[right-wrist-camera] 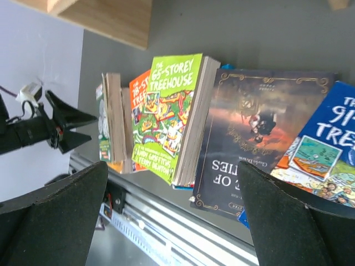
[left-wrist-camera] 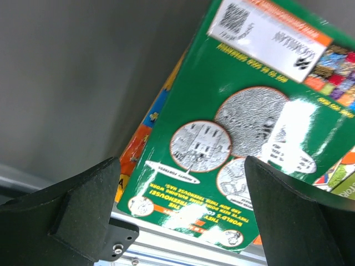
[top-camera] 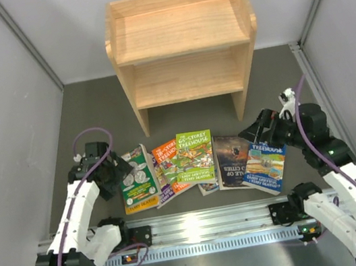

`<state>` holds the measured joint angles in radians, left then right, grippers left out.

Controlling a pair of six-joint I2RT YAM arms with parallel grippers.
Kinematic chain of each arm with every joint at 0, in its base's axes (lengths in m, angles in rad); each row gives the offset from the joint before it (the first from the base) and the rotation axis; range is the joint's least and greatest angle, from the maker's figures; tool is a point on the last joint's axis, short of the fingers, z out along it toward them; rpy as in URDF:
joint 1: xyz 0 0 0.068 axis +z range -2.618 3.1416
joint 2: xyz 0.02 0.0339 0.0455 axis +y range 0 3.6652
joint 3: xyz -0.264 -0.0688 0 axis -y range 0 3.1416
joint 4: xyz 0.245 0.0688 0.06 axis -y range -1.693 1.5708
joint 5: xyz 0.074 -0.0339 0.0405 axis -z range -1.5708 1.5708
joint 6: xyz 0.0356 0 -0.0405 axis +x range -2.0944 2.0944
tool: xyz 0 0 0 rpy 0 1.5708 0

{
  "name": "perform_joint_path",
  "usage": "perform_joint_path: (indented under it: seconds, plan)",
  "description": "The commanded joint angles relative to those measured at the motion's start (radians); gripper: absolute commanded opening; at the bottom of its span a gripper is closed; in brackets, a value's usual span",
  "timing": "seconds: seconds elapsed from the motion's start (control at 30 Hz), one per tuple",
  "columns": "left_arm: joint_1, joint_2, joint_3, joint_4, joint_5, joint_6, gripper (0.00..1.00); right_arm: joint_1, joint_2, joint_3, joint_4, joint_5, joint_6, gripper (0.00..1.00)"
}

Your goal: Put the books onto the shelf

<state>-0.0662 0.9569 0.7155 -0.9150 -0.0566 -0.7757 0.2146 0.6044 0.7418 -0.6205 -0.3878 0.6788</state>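
Observation:
The light-wood two-tier shelf [top-camera: 180, 44] stands at the back with both tiers bare. Several books lie in an overlapping row near the front: a dark-green back cover [top-camera: 138, 179], an orange one [top-camera: 168, 165], a lime-green "65-Storey Treehouse" [top-camera: 195, 156], a dark book [top-camera: 232, 160] and a blue one [top-camera: 266, 164]. My left gripper [top-camera: 109, 173] is open just left of the green book [left-wrist-camera: 244, 127], which fills the view between its fingers [left-wrist-camera: 180, 183]. At the row's right end my right gripper [top-camera: 261, 129] hangs open above the blue book. Its wrist view [right-wrist-camera: 172, 183] looks along the lime-green [right-wrist-camera: 169, 111], dark [right-wrist-camera: 255, 144] and blue [right-wrist-camera: 321, 149] covers.
An aluminium rail [top-camera: 207, 227] carrying both arm bases runs along the near edge, right in front of the books. White walls [top-camera: 2, 101] close in the dark table on the left, right and back. A shelf leg [right-wrist-camera: 105, 19] shows in the right wrist view.

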Motion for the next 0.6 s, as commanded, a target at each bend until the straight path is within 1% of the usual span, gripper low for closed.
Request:
perform_joint_path:
  seconds: [0.0, 0.07, 0.1, 0.13, 0.17, 0.2, 0.23, 0.3, 0.4, 0.43, 0.57]
  plan:
    - [-0.007, -0.020, -0.011, 0.002, -0.009, -0.065, 0.99, 0.078, 0.061, 0.031, 0.082, -0.060, -0.012, 1.00]
    - [-0.014, -0.003, -0.021, 0.013, -0.021, -0.103, 0.99, 0.144, 0.121, 0.045, 0.134, -0.020, 0.013, 1.00]
    - [-0.020, 0.022, -0.028, 0.016, -0.028, -0.117, 0.99, 0.226, 0.145, 0.054, 0.155, -0.001, 0.019, 1.00]
    - [-0.029, 0.029, -0.036, 0.036, -0.035, -0.129, 0.99, 0.271, 0.173, 0.065, 0.185, 0.044, 0.028, 1.00]
    - [-0.049, 0.040, -0.040, 0.047, -0.045, -0.155, 0.99, 0.319, 0.237, 0.094, 0.202, 0.067, 0.040, 1.00]
    - [-0.059, 0.054, -0.056, 0.062, -0.052, -0.169, 0.99, 0.409, 0.271, 0.112, 0.214, 0.090, 0.042, 1.00]
    - [-0.085, 0.060, -0.065, 0.091, -0.054, -0.181, 0.99, 0.452, 0.305, 0.152, 0.223, 0.133, 0.044, 1.00]
    - [-0.116, 0.078, -0.086, 0.129, -0.051, -0.221, 0.99, 0.544, 0.400, 0.186, 0.269, 0.161, 0.053, 1.00]
    - [-0.222, 0.101, -0.084, 0.168, -0.086, -0.295, 0.98, 0.603, 0.523, 0.226, 0.369, 0.153, 0.083, 1.00]
    - [-0.283, 0.106, -0.080, 0.174, -0.098, -0.331, 0.98, 0.612, 0.553, 0.244, 0.392, 0.149, 0.090, 1.00]
    - [-0.377, 0.128, -0.077, 0.198, -0.115, -0.388, 0.98, 0.641, 0.728, 0.294, 0.475, 0.135, 0.107, 1.00]
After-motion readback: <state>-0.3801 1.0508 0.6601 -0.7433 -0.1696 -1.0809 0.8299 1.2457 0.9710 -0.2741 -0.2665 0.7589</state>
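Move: The dark-green book lies about 6 cm to my left hand's right, about level with it and some 4 cm below, on top of the 130-storey book. The orange 78-storey book is around 13 cm farther right, the 65-storey book about 22 cm to the right of the dark-green one. From my right hand, the dark-green book is roughly 36 cm left, 3 cm back and 17 cm down, with the 65-storey book about 14 cm left on the way. I sink my open left hand about 2 cm, then push right some 6 cm and slightly forward, its outer finger coming against the dark-green book's spine and shoving it across the 130-storey book. Meanwhile I swing my open right hand quickly about 19 cm left, high over the 65-storey book towards the dark-green one, turning it nearly 30 degrees counter-clockwise. ##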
